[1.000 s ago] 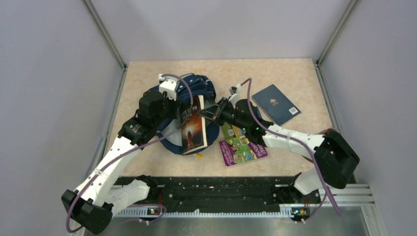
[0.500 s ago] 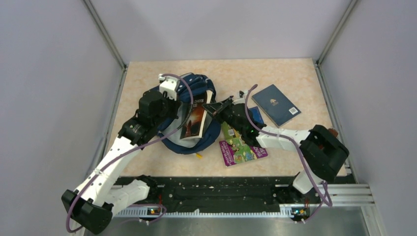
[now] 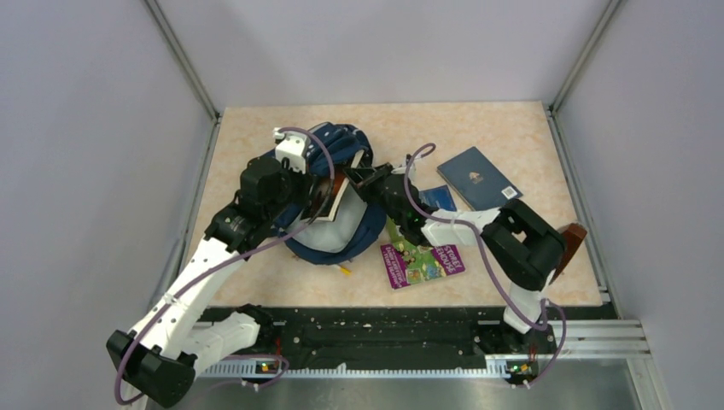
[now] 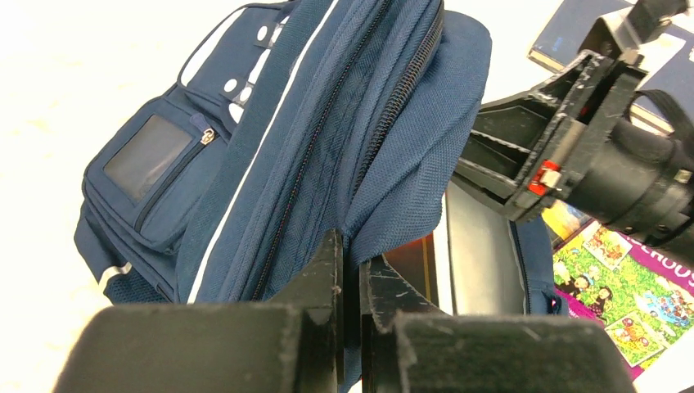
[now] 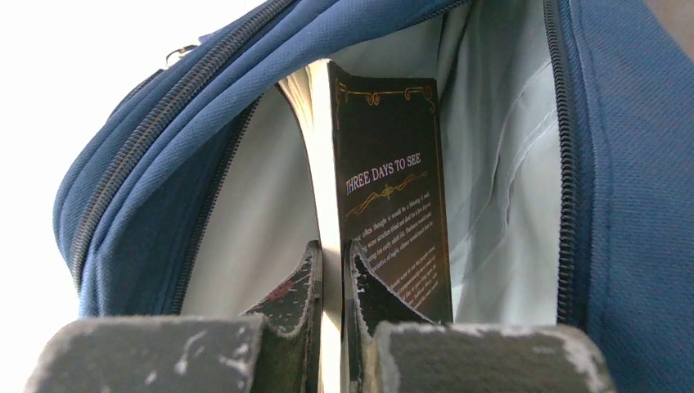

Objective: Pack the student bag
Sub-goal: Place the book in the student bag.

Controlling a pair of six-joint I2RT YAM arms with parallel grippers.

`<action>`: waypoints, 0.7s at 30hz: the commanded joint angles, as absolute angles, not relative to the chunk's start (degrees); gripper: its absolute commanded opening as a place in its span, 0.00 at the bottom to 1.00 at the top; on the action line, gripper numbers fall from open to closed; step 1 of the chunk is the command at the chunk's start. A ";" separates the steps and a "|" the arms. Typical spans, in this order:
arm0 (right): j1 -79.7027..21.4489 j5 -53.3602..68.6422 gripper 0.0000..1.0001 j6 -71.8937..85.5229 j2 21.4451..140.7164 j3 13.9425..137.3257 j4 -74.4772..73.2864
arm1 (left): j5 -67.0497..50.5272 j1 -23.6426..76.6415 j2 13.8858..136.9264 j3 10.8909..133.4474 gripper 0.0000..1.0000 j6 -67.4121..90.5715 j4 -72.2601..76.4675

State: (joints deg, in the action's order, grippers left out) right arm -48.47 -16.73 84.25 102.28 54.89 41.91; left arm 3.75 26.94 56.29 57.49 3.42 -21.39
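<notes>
The student bag (image 3: 346,143), navy with a thin white stripe, lies at the table's middle left with its main opening held up. My left gripper (image 4: 350,262) is shut on the fabric edge of that opening (image 4: 409,180); from above it sits at the bag's left side (image 3: 309,198). A dark book titled "Three Days to See" (image 5: 393,188) stands on edge inside the light grey lining (image 5: 507,164). My right gripper (image 5: 335,255) is shut on the book's near edge, at the bag's mouth (image 3: 363,179). The same book (image 4: 413,262) shows in the left wrist view.
A navy book (image 3: 478,181) lies at the back right. A purple and green picture book (image 3: 423,260) lies just right of the bag, under my right arm. A small blue item (image 3: 440,198) and a brown object (image 3: 570,246) sit further right. Walls enclose the table.
My right gripper has moved towards the back with the book. The book has gone deeper inside the opening. The left gripper has held still.
</notes>
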 commanded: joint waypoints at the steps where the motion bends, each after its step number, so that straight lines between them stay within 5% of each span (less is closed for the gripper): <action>1: -47.01 -21.30 0.00 86.39 105.51 61.90 52.56 | 2.97 27.11 52.70 59.40 0.00 5.55 -13.43; 21: -47.29 -29.71 0.00 77.32 119.04 75.18 48.70 | 0.55 27.12 52.29 59.41 0.00 6.60 -13.09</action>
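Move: The right hand grips the book by its long edge in the mouth of the student bag. The bag's far end lies about 11 cm ahead, 3 cm left and 10 cm below. The raised flap lip is some 7 cm left, 5 cm back and 6 cm higher; the landscape book lies about 19 cm right and 6 cm back, on the table. From the left hand, holding that lip, the bag's far end is about 16 cm ahead, 4 cm right and 17 cm lower. Forward and somewhat to its left, sinking slightly, the right hand carries the pinched book some 7 cm deeper under the flap towards the bag's far end, turning a few degrees clockwise with its fingers kept shut. The left hand stays almost in place and keeps the flap pinched up, holding the mouth open. ##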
